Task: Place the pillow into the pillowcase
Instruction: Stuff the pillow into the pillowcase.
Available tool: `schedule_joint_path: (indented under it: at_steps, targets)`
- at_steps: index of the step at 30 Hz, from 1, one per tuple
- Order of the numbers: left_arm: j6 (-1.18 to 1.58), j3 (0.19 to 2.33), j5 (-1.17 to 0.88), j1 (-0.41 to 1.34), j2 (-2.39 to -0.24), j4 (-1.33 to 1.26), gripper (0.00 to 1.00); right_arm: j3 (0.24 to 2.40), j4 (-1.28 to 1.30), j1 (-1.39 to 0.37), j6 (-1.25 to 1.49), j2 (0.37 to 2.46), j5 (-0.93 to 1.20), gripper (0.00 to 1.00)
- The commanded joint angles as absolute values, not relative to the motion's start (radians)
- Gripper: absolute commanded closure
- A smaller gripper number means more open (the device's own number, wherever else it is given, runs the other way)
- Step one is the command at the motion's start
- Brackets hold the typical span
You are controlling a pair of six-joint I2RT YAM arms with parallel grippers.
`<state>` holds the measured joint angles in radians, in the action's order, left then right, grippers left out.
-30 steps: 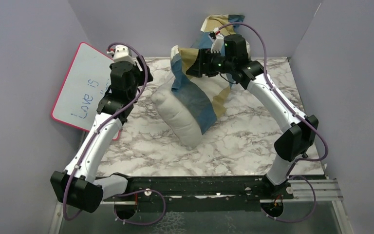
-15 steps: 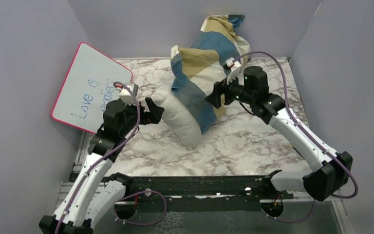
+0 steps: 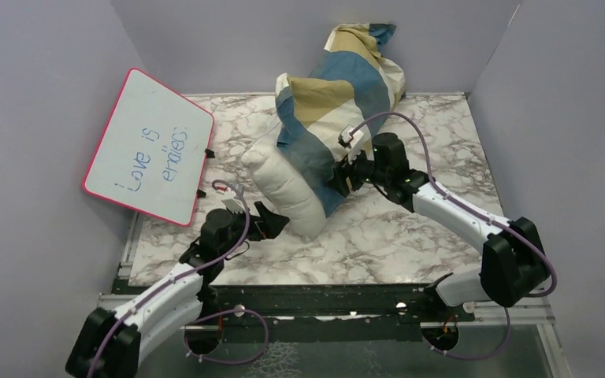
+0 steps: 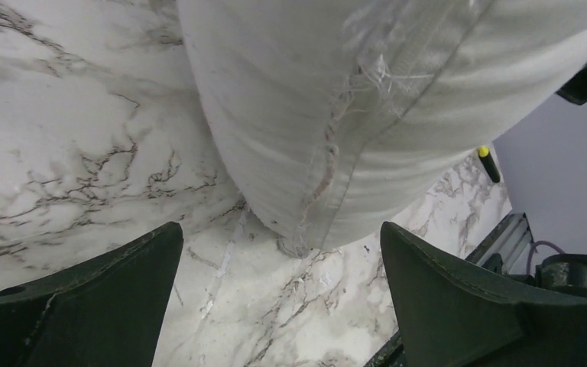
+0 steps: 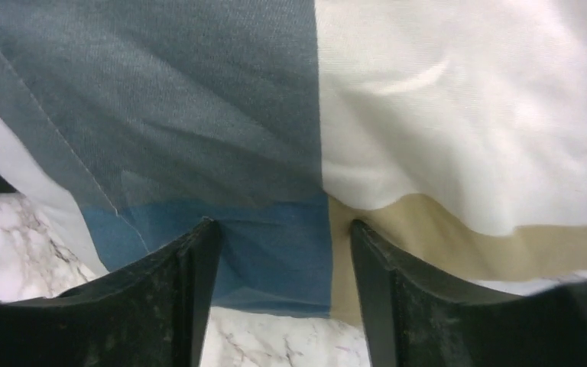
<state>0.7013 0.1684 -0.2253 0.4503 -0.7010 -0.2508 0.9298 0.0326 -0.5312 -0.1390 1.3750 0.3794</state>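
Observation:
The white pillow lies slanted on the marble table, its far part inside the blue, tan and cream checked pillowcase, its near end bare. My left gripper sits low by that bare end, open. In the left wrist view the pillow's seamed corner rests on the table just ahead of the left gripper, with only marble between its fingers. My right gripper is at the pillowcase's lower right edge. In the right wrist view the right gripper stands open, both tips denting the pillowcase at its hem.
A pink-rimmed whiteboard with handwriting leans against the left wall. Grey walls close the table on three sides. A black rail runs along the near edge. A small black stick with a yellow tip lies beyond the pillow.
Both arms dropped and reached lower. The left gripper left the whiteboard side, came down to the pillow's bare end and opened wider. The right gripper went from the pillowcase's top to its lower edge.

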Motion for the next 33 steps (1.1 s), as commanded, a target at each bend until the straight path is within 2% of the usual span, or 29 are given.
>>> schedule_joint_path:
  at_steps: [1, 4, 5, 6, 7, 8, 9, 10, 17, 27, 33]
  targets:
    - [0.707, 0.184, -0.029, 0.605, -0.973, -0.709, 0.01, 1.008, -0.059, -0.585, -0.159, 1.459, 0.406, 0.44]
    - [0.668, 0.323, -0.03, 0.664, -1.236, -0.832, 0.02, 1.082, 0.012, -0.635, -0.158, 1.484, 0.425, 0.76]
    - [0.673, 0.351, -0.04, 0.668, -1.312, -0.866, 0.07, 1.103, 0.046, -0.65, -0.156, 1.484, 0.439, 0.87]
    - [0.687, 0.368, -0.044, 0.669, -1.376, -0.956, 0.17, 1.118, 0.074, -0.661, -0.152, 1.477, 0.461, 0.97]
    - [0.706, 0.372, -0.039, 0.67, -1.422, -1.027, 0.37, 1.136, 0.105, -0.67, -0.143, 1.466, 0.477, 0.99]
    - [0.735, 0.369, -0.016, 0.67, -1.451, -1.09, 0.67, 1.155, 0.135, -0.676, -0.129, 1.453, 0.5, 1.0]
    - [0.762, 0.364, 0.021, 0.675, -1.455, -1.123, 0.86, 1.174, 0.165, -0.679, -0.116, 1.441, 0.537, 1.0]
    - [0.771, 0.364, 0.058, 0.679, -1.446, -1.136, 0.98, 1.193, 0.188, -0.681, -0.103, 1.429, 0.575, 1.0]
    - [0.826, 0.411, 0.314, 0.696, -1.327, -1.02, 1.0, 1.285, 0.244, -0.747, -0.052, 1.416, 0.838, 1.0]
    - [0.877, 0.474, 0.469, 0.756, -1.345, -0.9, 1.0, 1.412, 0.065, -0.833, 0.034, 1.493, 1.134, 1.0]
    - [0.899, 0.49, 0.515, 0.788, -1.418, -0.895, 1.0, 1.37, 0.011, -0.87, 0.022, 1.486, 1.293, 1.0]
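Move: The pillow's bare white end leans in front of the left hand, its low corner about 8 cm to the right, 4 cm ahead and 3 cm lower. The near hem of the pillowcase is roughly 14 cm right and 5 cm ahead of that hand, the whiteboard's middle some 30 cm left and 22 cm ahead. From the right hand that hem is only about 4 cm to the left, and the pillow corner about 10 cm left, 6 cm back and 5 cm lower. The pillow's white end is met by the open left hand swinging right and forward about 10 cm; its fingers close on a fold of white cloth, then lift it some 7 cm and a little forward. The right hand slides left to the pillowcase hem, shuts fully, then pulls back and up about 17 cm each and farther left, turning some 55 degrees counter-clockwise to end beside the left hand. ##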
